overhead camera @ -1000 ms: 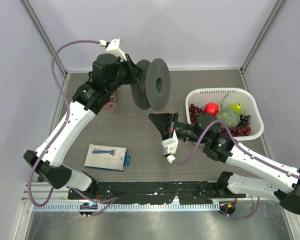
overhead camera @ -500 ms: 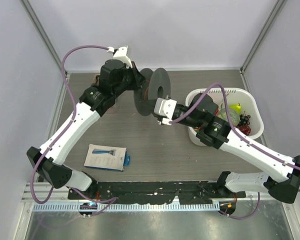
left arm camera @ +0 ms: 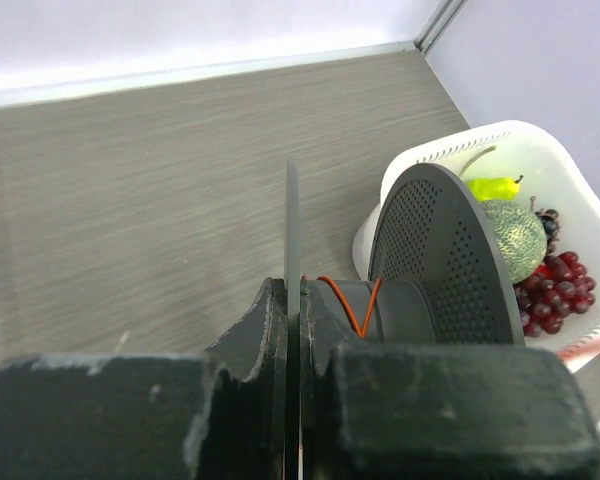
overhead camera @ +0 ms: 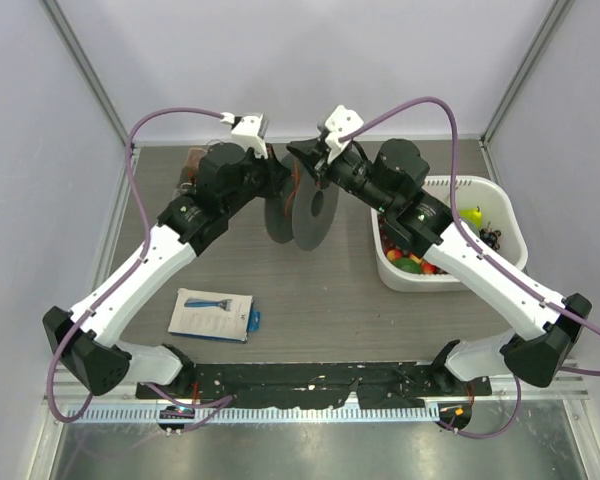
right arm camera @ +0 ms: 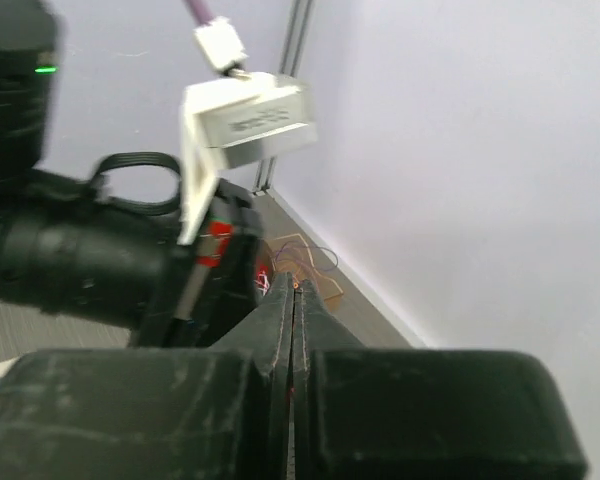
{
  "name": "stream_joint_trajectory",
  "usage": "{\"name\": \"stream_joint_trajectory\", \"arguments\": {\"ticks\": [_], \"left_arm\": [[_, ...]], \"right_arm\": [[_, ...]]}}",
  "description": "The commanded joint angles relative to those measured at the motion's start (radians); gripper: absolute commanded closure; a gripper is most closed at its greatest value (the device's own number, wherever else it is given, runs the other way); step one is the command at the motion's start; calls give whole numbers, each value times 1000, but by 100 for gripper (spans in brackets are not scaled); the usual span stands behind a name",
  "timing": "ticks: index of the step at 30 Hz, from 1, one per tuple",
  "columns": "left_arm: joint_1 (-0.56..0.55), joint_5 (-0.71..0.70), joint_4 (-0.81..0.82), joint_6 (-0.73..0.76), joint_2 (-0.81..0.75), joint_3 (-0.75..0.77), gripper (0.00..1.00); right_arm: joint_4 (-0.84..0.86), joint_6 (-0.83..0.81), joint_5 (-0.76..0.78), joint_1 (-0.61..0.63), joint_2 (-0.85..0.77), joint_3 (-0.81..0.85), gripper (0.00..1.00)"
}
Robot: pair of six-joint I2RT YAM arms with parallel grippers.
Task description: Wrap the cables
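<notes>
My left gripper (overhead camera: pixel 277 178) is shut on one thin flange of a grey spool (overhead camera: pixel 310 208) and holds it above the table; in the left wrist view the flange edge sits pinched between the fingers (left arm camera: pixel 292 300). An orange cable (left arm camera: pixel 360 305) crosses the spool's hub beside the perforated flange (left arm camera: pixel 440 260). My right gripper (overhead camera: pixel 302 157) is at the spool's far top edge. In the right wrist view it is shut (right arm camera: pixel 294 287) with a thread of orange cable between the tips. A tangle of cables (right arm camera: pixel 302 255) lies in a clear plastic box on the table by the back wall.
A white basket (overhead camera: pixel 505 195) of fruit stands at the right, partly under my right arm; it also shows in the left wrist view (left arm camera: pixel 430 158). A blue-and-white flat packet (overhead camera: pixel 212 313) lies front left. Grey walls close the back and sides.
My right arm has swung from the table's middle up to the back, over the spool's top. My left gripper has turned the spool and kept hold of it.
</notes>
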Motion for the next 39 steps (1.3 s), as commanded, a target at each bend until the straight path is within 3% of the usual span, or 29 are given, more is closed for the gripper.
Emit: {"name": "stream_joint_trajectory", "arguments": {"ticks": [1,9,13,21,26,32,39], "left_arm": [[-27,-22,213,148,-82,-49,100],[-63,-48,391,457,-185,-207,100],[-87,-36,486,616,-228,-285,100],[-138,63,707,948,-300,-472,100],[-147,86,812,1055,-326,-538,100],[-159,191,916,1167,-354,-624,100],[-167,345,1005,1316,-383,-760,100]], "right_arm": [[-10,154,84,-47,11,90,99],[-146,283,139,-159,34,133,99],[-234,447,135,-217,46,122,99],[-315,665,37,-295,84,93,99],[-346,832,-75,-372,123,65,99],[-287,1000,-248,-420,172,-8,99],[-151,1062,-364,-435,227,-76,99]]}}
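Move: The left hand still pinches the reel's near flange; the reel's middle is about 5 cm to its right, 1 cm ahead and 6 cm below. From the right hand, holding the orange cable's end, the reel's middle is some 16 cm below, 3 cm ahead and 1 cm right. The fruit basket lies roughly 38 cm to the right hand's right, 8 cm ahead and 40 cm below. Right hand carries the cable about 17 cm down the reel's far side while left tips it back some 75 degrees. ##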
